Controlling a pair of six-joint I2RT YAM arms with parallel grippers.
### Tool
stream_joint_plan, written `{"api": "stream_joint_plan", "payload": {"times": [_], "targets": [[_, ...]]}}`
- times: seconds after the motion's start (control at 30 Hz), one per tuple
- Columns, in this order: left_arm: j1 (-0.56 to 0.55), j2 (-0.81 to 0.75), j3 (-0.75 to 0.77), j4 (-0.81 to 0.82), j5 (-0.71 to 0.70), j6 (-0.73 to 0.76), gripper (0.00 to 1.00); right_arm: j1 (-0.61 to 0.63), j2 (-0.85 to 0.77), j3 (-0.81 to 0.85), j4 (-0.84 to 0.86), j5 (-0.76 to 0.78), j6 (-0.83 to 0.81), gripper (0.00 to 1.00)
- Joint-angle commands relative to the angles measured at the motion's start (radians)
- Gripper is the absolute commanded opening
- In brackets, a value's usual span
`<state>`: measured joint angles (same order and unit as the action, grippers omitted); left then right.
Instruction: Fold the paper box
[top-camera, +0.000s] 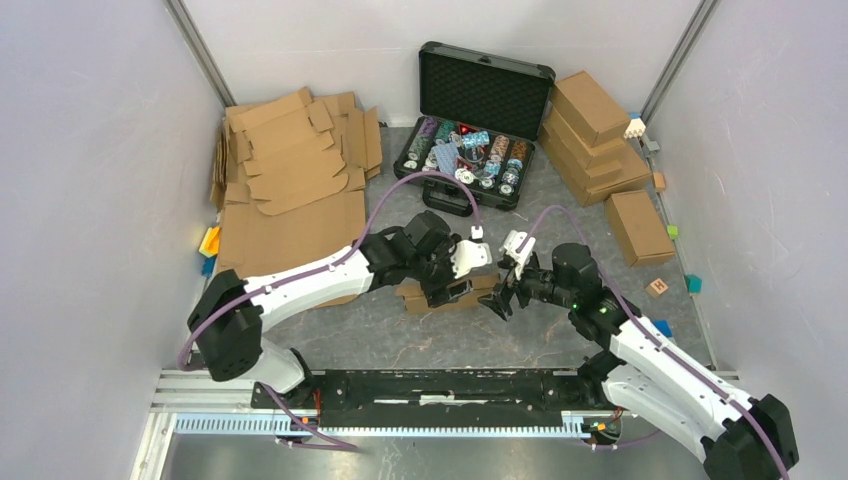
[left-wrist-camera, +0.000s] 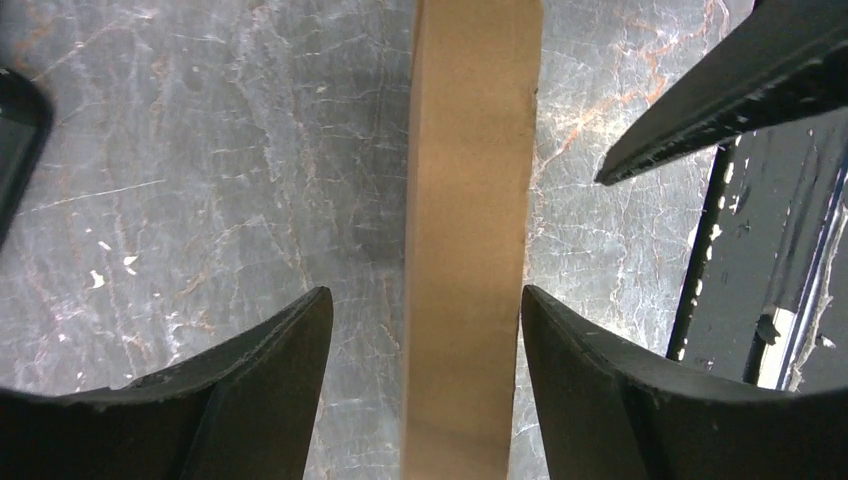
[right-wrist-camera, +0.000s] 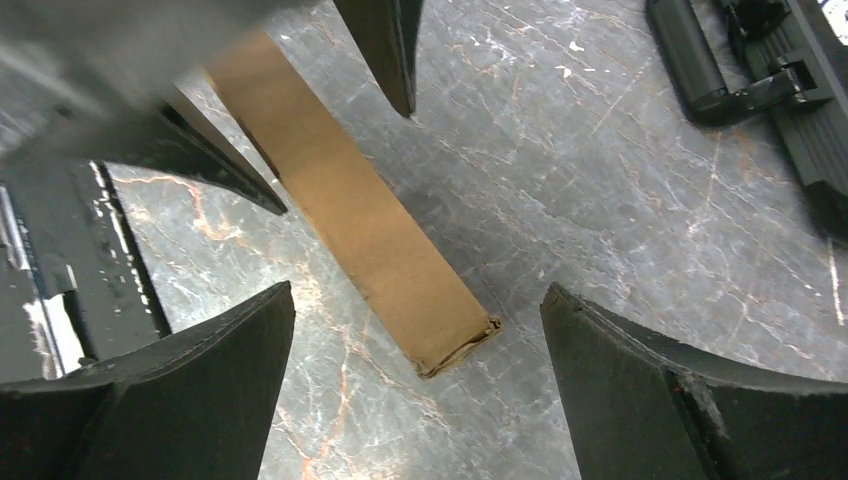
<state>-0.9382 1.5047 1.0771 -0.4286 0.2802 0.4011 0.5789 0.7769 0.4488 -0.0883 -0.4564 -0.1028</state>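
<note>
The paper box (top-camera: 425, 298) is a closed, narrow brown cardboard box lying at the table's middle, partly hidden under my left gripper (top-camera: 456, 289). In the left wrist view the box (left-wrist-camera: 468, 230) runs straight up between the jaws of the left gripper (left-wrist-camera: 425, 290), which is open and straddles it; the right finger (left-wrist-camera: 600, 400) is at its edge. My right gripper (top-camera: 503, 298) is open at the box's right end. In the right wrist view the box's crumpled end (right-wrist-camera: 400, 270) lies on the table between the spread fingers of the right gripper (right-wrist-camera: 416, 287), untouched.
A stack of flat cardboard blanks (top-camera: 295, 165) lies back left. An open black case of poker chips (top-camera: 475, 125) stands at the back; its handle (right-wrist-camera: 720, 70) is near. Finished brown boxes (top-camera: 595, 135) and one more (top-camera: 638, 225) sit back right, with small coloured blocks (top-camera: 658, 287).
</note>
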Motion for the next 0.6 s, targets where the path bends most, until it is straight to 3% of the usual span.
{"api": "stream_joint_plan", "payload": {"times": [0.0,0.17,0.37,0.43,0.57], "targets": [[-0.005,-0.085,-0.014,0.069,-0.071,-0.068,0.77,0.007,-0.016,0.014,0.077,0.056,-0.100,0.98],[-0.002,-0.178,-0.064,0.110,-0.123,-0.157,0.85,0.006,-0.063,-0.032,0.165,0.002,-0.088,0.98],[-0.001,-0.292,-0.076,0.064,-0.136,-0.314,0.89,0.007,0.033,0.080,0.178,-0.118,0.033,0.98],[-0.001,-0.358,-0.097,0.051,-0.227,-0.408,1.00,0.011,0.048,0.092,0.231,-0.166,0.067,0.98],[0.003,-0.526,-0.189,0.070,-0.371,-0.567,1.00,0.017,0.074,0.102,0.317,-0.158,0.101,0.98]]}}
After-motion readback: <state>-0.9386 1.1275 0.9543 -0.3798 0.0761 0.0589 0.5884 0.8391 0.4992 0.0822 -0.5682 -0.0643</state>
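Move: The folded paper box lies on the table just below the left gripper, its middle about 6 cm down and 1 cm back. From the right gripper that middle is some 10 cm to the left, level with it and about 8 cm below. The chip case stands roughly 30 cm ahead of the left gripper and 3 cm to its right; the flat cardboard stack is about 33 cm to the left and 18 cm ahead of that gripper. Lift the left gripper about 8.5 cm up and away from the box, sliding 4 cm left, while opening its already parted fingers fully. Swing it some 20 degrees counter-clockwise and let the fingers tip flatter. Raise the wide-open right gripper about 4.5 cm, then add a shift of 3 cm left over the box's right end. ##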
